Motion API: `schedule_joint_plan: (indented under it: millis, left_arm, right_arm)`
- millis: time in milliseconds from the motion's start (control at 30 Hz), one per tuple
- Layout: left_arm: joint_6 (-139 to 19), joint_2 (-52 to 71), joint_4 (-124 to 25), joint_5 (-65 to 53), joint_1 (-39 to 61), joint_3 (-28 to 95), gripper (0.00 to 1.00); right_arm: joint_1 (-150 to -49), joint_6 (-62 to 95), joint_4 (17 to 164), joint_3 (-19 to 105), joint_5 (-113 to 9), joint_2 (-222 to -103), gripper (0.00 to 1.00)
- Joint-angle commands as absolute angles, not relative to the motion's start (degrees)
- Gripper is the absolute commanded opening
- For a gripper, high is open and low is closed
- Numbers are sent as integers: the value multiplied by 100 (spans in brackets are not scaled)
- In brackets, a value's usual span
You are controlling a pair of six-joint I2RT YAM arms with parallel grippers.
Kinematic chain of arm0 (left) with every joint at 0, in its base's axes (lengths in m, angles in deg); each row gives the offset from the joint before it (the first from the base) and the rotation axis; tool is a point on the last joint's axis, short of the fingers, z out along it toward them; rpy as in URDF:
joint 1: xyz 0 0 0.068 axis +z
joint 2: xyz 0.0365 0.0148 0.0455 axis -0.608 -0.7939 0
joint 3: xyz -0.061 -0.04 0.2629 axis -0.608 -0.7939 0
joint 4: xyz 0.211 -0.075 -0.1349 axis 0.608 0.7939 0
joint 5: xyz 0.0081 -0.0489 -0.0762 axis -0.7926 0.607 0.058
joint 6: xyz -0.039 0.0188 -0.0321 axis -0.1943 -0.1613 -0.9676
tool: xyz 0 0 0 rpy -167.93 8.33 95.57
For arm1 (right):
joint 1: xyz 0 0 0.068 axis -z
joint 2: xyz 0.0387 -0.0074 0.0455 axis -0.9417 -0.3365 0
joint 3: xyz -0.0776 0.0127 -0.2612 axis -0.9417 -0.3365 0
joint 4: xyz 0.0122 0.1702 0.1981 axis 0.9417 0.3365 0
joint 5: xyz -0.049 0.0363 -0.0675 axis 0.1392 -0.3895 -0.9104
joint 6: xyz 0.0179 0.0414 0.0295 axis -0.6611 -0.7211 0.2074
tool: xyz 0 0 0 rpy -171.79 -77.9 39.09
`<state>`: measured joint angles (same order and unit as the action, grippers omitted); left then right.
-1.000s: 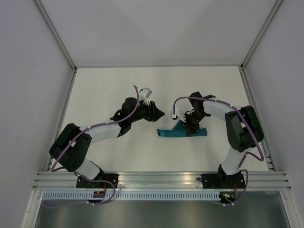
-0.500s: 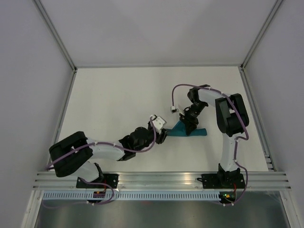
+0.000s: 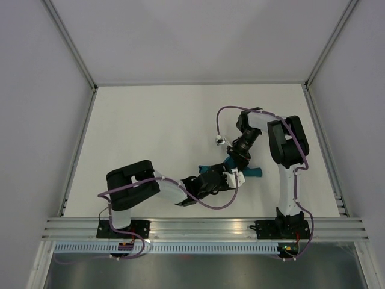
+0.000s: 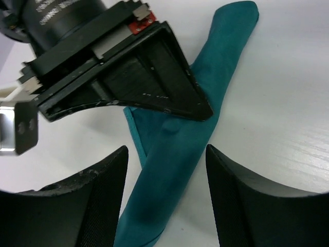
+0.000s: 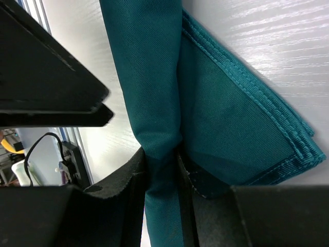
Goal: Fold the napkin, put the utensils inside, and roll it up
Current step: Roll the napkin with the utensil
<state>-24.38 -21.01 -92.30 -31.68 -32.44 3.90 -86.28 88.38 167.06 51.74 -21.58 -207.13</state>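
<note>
The napkin (image 4: 205, 82) lies rolled into a slim teal tube on the white table, with a loose folded corner (image 5: 247, 128) sticking out sideways. My right gripper (image 5: 162, 170) is shut on the roll, pinching it tight between its pads. My left gripper (image 4: 165, 149) is open and straddles the lower part of the roll, with a fingertip on either side and clear of the cloth. From above, both grippers (image 3: 233, 176) (image 3: 236, 158) meet over the roll, and only its ends (image 3: 255, 173) show. The utensils are hidden.
The white table (image 3: 150, 120) is walled in by grey panels on three sides. An aluminium rail (image 3: 204, 227) with both arm bases runs along the near edge. Purple cables loop off each arm.
The left arm has swung from the table's left over to the roll, and its jaws have widened around it. The right gripper has kept its pinch on the napkin.
</note>
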Motion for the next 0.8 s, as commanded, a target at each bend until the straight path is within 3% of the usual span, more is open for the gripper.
schedule_joint_plan:
  millis: [0, 367, 767]
  left_arm:
    - [-1787, -2412, -9064, -2885, -3286, 695, 68]
    - [-1690, -3028, -8915, -2788, -3286, 1012, 63]
    - [-2226, -3406, -7694, -2217, -3120, 1504, 28]
  right_arm:
    - [-8633, 9177, 15965, 5222, -2598, -21108, 34]
    - [-8624, 9133, 16053, 5415, -2554, -21258, 34]
    - [-8615, 9028, 16009, 5450, -2519, -21275, 34]
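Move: The napkin roll, where the left fingers will shut on it, lies about 3 cm to the left hand's right, level with it front to back and 5 cm below; from the right hand, already pinching the roll, that spot is some 2 cm to its left. Also from the left hand, the right fingertips are about 5 cm to the right and 5 cm down, the napkin's loose flap roughly 4 cm ahead, and the roll's left end about 12 cm to the left. The napkin roll gets a second grip: the left hand sinks about 4 cm onto it with fingers open, most of that first, then slides some 3 cm right along it towards the right fingers and closes, pinching the cloth beside them as the wrist tips about 10 degrees. The right hand stays put and keeps its pinch. ##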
